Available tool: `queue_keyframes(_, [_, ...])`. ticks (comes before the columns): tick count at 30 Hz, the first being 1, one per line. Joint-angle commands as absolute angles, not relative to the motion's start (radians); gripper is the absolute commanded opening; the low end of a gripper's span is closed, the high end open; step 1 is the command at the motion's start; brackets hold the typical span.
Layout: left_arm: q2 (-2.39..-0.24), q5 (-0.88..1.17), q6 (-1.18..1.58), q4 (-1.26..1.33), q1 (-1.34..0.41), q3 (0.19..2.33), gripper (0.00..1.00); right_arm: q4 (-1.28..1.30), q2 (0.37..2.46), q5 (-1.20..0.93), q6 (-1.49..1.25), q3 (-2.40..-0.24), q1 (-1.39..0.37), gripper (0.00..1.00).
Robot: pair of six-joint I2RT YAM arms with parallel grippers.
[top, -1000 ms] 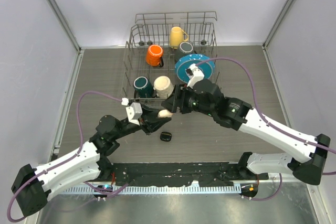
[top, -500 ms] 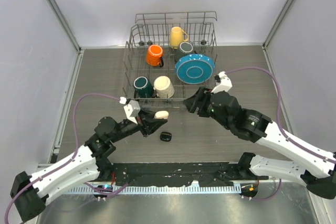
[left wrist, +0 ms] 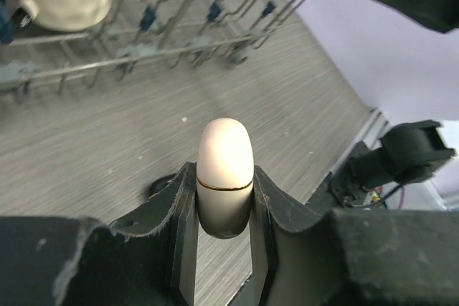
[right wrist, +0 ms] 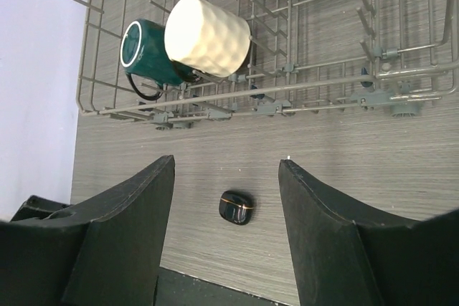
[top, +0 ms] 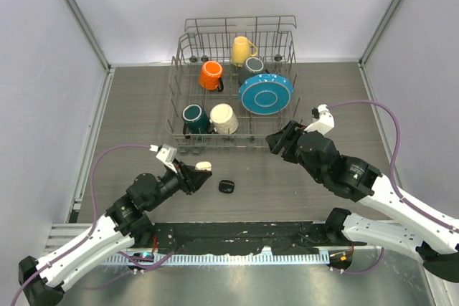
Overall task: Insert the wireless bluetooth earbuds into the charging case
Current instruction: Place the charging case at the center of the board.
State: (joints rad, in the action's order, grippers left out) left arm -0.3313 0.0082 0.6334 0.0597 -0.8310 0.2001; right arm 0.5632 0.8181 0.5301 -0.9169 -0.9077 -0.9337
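Note:
My left gripper is shut on a closed white charging case with a thin gold seam and holds it above the table. In the left wrist view the white charging case stands up between the two fingers of my left gripper. A closed black charging case lies on the table just right of it. My right gripper hangs open and empty farther right. In its wrist view the black charging case shows on the table between and below the fingers of my right gripper. The earbuds are out of view.
A wire dish rack stands at the back. It holds an orange mug, a yellow mug, a teal mug, a cream mug and a blue plate. A black strip runs along the near edge.
My right gripper has drawn back to the right, away from the left one. My left gripper has moved down and left with the white case. The black case has stayed put.

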Motion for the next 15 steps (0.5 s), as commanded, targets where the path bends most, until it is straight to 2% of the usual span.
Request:
queue_keyframes(1, [-0.452, -0.075, 0.725, 0.055, -0.830, 0.187, 0.00, 0.555, 0.802, 0.557, -0.939, -0.900, -0.930, 0.65])
queue_keyframes(8, [-0.685, -0.060, 0.845, 0.215, -0.830, 0.133, 0.02, 0.569, 0.796, 0.558, -0.940, -0.896, -0.927, 0.65])
queue_keyframes(11, [-0.741, -0.069, 0.861, 0.225, -0.828, 0.130, 0.16, 0.571, 0.793, 0.561, -0.940, -0.893, -0.927, 0.65])
queue_keyframes(14, [-0.764, -0.074, 0.864, 0.227, -0.830, 0.132, 0.22, 0.571, 0.795, 0.563, -0.942, -0.890, -0.925, 0.65])
queue_keyframes(15, [-0.772, -0.078, 0.865, 0.222, -0.828, 0.133, 0.27, 0.571, 0.795, 0.563, -0.942, -0.890, -0.925, 0.65])
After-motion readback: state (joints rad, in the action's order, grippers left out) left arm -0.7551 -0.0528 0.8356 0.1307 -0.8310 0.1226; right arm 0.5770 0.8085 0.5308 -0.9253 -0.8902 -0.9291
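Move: The left hand holds the white charging case about 16 cm above its goal, the bare patch of board straight below, beside the black case. The black case lies some 7 cm to the hand's right, 2 cm back and 16 cm below. In the rack, the white mug is about 21 cm ahead and 5 cm right, the green mug 21 cm ahead and 5 cm left. From the right hand that patch is roughly 6 cm back, 20 cm left and 23 cm below. Straight down, with hardly any sideways travel, the left hand lowers the white charging case about 12 cm towards the bare board just left of the black case, slowing near the end. On the way the wrist tips the fingers some 25 degrees further down; they keep their hold. ##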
